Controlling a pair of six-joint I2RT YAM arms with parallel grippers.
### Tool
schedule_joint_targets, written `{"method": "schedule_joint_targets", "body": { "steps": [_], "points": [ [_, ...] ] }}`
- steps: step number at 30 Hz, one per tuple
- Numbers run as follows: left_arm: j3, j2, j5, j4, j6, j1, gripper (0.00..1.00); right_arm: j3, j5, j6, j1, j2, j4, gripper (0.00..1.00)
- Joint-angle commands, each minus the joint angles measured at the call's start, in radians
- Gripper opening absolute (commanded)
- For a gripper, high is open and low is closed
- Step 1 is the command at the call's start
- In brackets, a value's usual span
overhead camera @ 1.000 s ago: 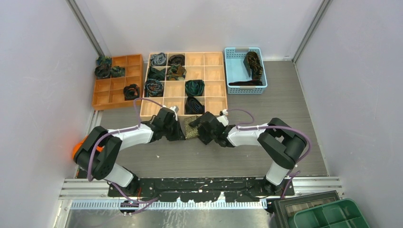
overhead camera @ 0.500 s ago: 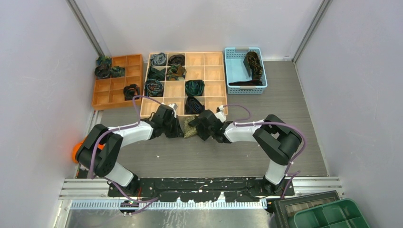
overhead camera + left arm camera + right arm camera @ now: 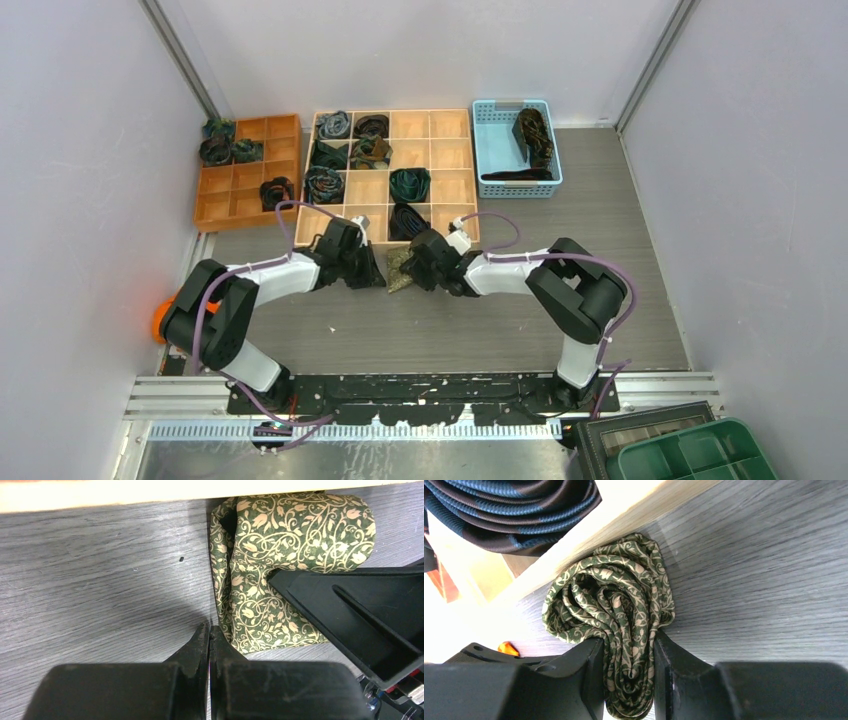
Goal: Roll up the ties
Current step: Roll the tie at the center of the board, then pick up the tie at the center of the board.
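Note:
The olive-gold tie (image 3: 400,268), a coil with a pale leaf pattern, lies on the grey table against the near edge of the wooden tray (image 3: 440,215). My right gripper (image 3: 629,650) is shut on the tie (image 3: 614,595), one finger pressing each side of the coil. In the top view the right gripper (image 3: 420,266) sits just right of the coil. My left gripper (image 3: 209,630) is shut and holds nothing, its tips on the table by the left edge of the tie (image 3: 280,565). From above, the left gripper (image 3: 374,270) is just left of the coil.
The wooden tray's compartments hold several rolled ties, among them a dark blue striped one (image 3: 514,510). An orange tray (image 3: 235,195) at the far left holds more coils. A blue basket (image 3: 495,150) at the back right contains dark ties. Green bins (image 3: 700,455) stand at the near right.
The right gripper's fingers have closed in on the olive-gold coil. The right gripper has turned and lowered slightly, while the coil has stayed at the wooden tray's near edge.

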Motion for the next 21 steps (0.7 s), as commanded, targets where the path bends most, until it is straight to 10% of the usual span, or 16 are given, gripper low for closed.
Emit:
{"method": "schedule_joint_targets", "body": {
  "steps": [1,4,21],
  "points": [
    [0.01,-0.007,0.034,0.018,0.022,0.013,0.0,-0.049,0.149,-0.128,0.025,0.157,-0.484,0.18],
    [-0.005,-0.034,0.038,0.013,0.02,0.017,0.0,0.017,0.212,-0.151,0.077,0.15,-0.576,0.02],
    [-0.029,-0.45,-0.142,-0.268,0.034,0.035,0.0,0.203,0.475,-0.321,0.271,-0.128,-0.783,0.01]
  ]
}}
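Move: The right hand still pinches the rolled tie just above the board; the clear board it is drawn to lies some 6 cm back and 3 cm right, about 1 cm lower. The sorting box's front rail is around 5 cm straight ahead and roughly 1 cm up, the dark tie in its front compartment about 9 cm straight ahead and 2 cm up. From the shut left hand, the rolled tie's middle lies roughly 3 cm ahead and 4 cm right, nearly level. The right hand keeps its pinch on the rolled tie and, after easing about 1 cm left, draws it back some 6 cm away from the sorting box's rail, sweeping right in the later part and rising a little, while the wrist rolls over about 35 degrees, left side down, and turns slightly counter-clockwise. The left hand, fingers still shut beside the tie's left edge, waits briefly, then lifts about 7 cm and drifts left, away from the tie, its fingers tilting up a little. ##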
